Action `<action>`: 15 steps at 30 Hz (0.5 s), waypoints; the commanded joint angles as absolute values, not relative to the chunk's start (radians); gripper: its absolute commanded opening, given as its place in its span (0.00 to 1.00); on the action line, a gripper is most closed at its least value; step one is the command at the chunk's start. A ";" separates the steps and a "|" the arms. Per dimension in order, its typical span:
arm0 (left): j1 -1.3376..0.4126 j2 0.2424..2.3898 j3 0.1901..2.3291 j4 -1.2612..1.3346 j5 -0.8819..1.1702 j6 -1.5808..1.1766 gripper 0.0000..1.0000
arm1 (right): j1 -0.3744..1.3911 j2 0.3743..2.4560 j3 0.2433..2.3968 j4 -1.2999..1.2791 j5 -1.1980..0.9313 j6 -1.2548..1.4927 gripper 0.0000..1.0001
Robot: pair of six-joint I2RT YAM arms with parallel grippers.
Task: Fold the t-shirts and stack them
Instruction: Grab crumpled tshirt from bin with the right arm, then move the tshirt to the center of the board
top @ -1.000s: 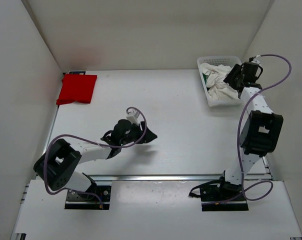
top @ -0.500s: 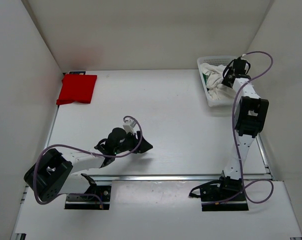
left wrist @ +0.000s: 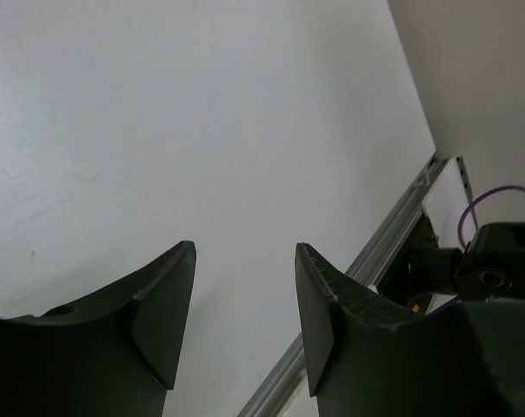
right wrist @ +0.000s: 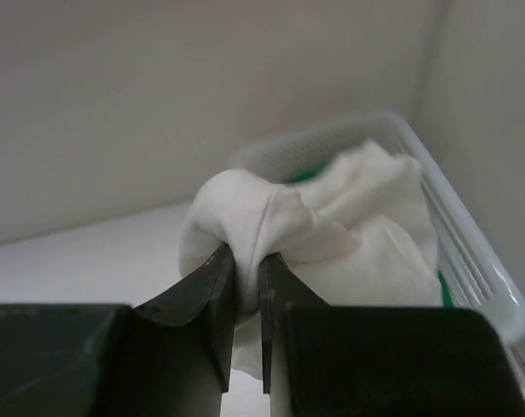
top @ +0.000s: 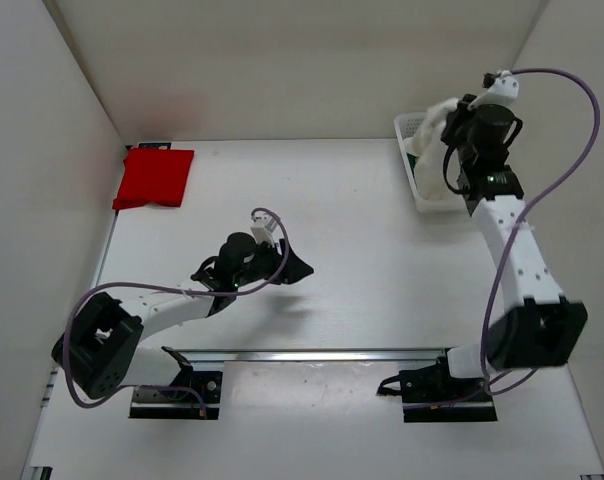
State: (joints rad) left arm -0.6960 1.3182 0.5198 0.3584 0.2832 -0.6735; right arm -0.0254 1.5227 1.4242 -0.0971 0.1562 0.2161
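Observation:
A folded red t-shirt (top: pixel 154 177) lies at the table's far left. The white t-shirt (right wrist: pixel 349 234) is bunched up, partly lifted out of the white mesh basket (right wrist: pixel 471 261) at the far right. My right gripper (right wrist: pixel 248 261) is shut on a fold of that white cloth; in the top view it (top: pixel 450 120) hovers over the basket (top: pixel 410 130) with white cloth (top: pixel 440 110) hanging from it. A sliver of the green t-shirt (right wrist: pixel 308 176) shows under the white one. My left gripper (left wrist: pixel 245 287) stands open over bare table, empty, near the front middle (top: pixel 294 268).
White walls close in the table at the back and both sides. A metal rail (top: pixel 312 355) runs along the front edge, with both arm bases in front of it. A purple cable (top: pixel 562 110) loops over the right arm.
My right gripper has shut on the white t-shirt and risen, pulling the cloth up from the basket. The left arm shifted slightly and stays open.

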 commanded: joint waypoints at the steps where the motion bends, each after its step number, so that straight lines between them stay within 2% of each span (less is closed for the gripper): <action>1: -0.620 1.278 0.561 0.331 0.317 -0.684 0.60 | 0.142 1.281 1.440 0.092 0.164 0.118 0.00; 6: -0.523 1.227 0.558 0.321 0.350 -0.744 0.60 | 0.360 1.091 1.413 0.173 0.107 0.100 0.00; 10: -0.402 1.151 0.496 0.351 0.368 -0.814 0.60 | 0.520 1.092 1.509 0.127 0.006 0.104 0.00; 12: -0.335 1.114 0.450 0.373 0.374 -0.865 0.60 | 0.532 1.104 1.535 0.103 -0.082 0.136 0.00; 15: -0.253 1.040 0.381 0.384 0.385 -0.900 0.61 | 0.467 1.105 1.438 0.175 -0.184 0.266 0.00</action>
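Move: The right hand, already holding the white t-shirt, is bound for the open middle of the table, about 15 cm back, 33 cm to its left and 32 cm below. The bin's middle lies some 7 cm ahead, 5 cm right and 27 cm below; the green cloth inside it is about 5 cm ahead, straight below. From the left hand, the table middle is about 11 cm ahead, 3 cm right and 11 cm below. Still pinching the t-shirt, the right hand swings up, back and left roughly 40 cm; left hand shifts left. ##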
